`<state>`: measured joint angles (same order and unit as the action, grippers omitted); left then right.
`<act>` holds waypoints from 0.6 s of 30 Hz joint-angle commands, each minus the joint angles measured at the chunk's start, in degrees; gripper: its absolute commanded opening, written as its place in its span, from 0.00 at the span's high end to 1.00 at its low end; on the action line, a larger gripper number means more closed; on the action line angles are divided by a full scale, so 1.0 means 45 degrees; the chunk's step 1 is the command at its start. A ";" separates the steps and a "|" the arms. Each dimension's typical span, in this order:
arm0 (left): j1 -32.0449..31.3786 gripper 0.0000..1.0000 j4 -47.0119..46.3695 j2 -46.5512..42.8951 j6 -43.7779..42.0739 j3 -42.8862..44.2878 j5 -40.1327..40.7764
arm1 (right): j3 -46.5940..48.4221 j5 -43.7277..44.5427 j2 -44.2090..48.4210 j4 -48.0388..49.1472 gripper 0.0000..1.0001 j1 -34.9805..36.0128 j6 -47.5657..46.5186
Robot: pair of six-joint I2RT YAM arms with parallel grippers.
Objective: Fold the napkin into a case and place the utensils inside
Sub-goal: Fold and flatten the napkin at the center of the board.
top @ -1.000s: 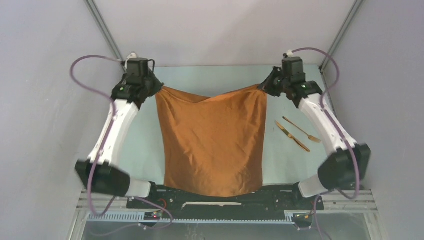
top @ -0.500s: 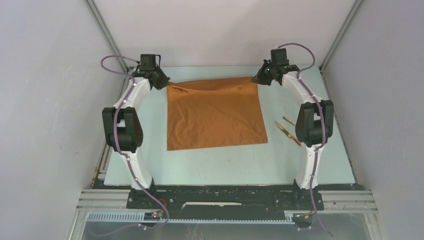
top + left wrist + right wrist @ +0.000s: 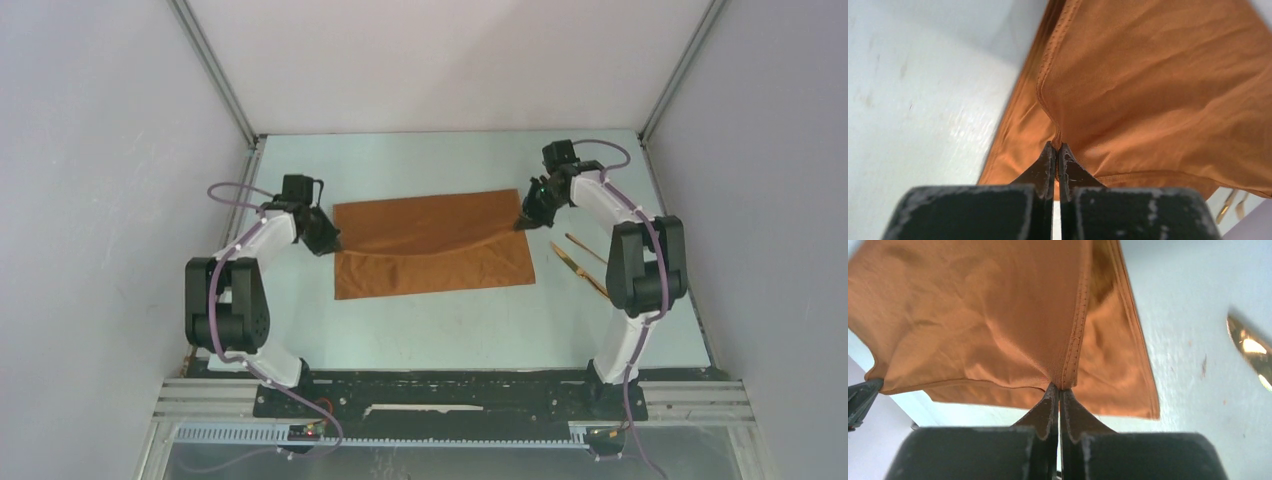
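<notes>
The rust-orange napkin (image 3: 430, 245) lies on the table, its far half drawn over toward the near edge. My left gripper (image 3: 333, 244) is shut on the napkin's left corner; the left wrist view shows the hem (image 3: 1048, 95) pinched between the closed fingertips (image 3: 1047, 160). On the right corner my right gripper (image 3: 521, 224) is also shut, with the stitched hem (image 3: 1075, 330) caught at its tips. Two golden utensils (image 3: 583, 264) lie on the table right of the napkin, beside the right arm. One of the utensils shows as a golden blur (image 3: 1250, 352) in the right wrist view.
The pale table (image 3: 450, 330) is walled by grey panels at left, right and back. A black base rail (image 3: 450, 392) runs along the near edge. Both arms bend at the table's sides.
Both grippers have carried the napkin's held corners down and toward the near side, so the cloth that hung spread out now lies on the table, doubling over itself.
</notes>
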<state>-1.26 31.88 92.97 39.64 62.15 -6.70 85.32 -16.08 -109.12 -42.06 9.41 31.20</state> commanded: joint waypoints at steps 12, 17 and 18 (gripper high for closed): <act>-0.0378 1.00 -0.0716 -0.2051 -0.0791 -0.3548 -0.0033 | -0.4265 -0.0104 0.2234 0.0934 1.00 -0.0023 -0.1148; -0.0443 1.00 -0.0733 -0.2012 -0.0729 -0.3696 0.0048 | -0.4603 -0.0096 0.2297 0.1062 1.00 0.0028 -0.1110; -0.0451 1.00 -0.0751 -0.2023 -0.0722 -0.3753 0.0122 | -0.4648 -0.0092 0.2301 0.1080 1.00 0.0020 -0.1103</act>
<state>-2.81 30.33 86.21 37.36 45.74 -7.64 65.19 -16.27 -100.92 -39.16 9.39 27.27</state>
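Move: Each closed hand already pinches a near corner of the napkin's raised top layer. The bottom layer's near-left corner lies about 11 cm back and 1 cm left of the left hand, 7 cm below; its left fold corner is 13 cm ahead, 1 cm left. From the right hand, the near-right corner is 12 cm back, 3 cm right, 7 cm below; the right fold corner 12 cm straight ahead, the knife 9 cm back, 13 cm right. Both hands, still pinching, draw back about 8 cm and sink 5 cm towards the bottom layer's near corners. ##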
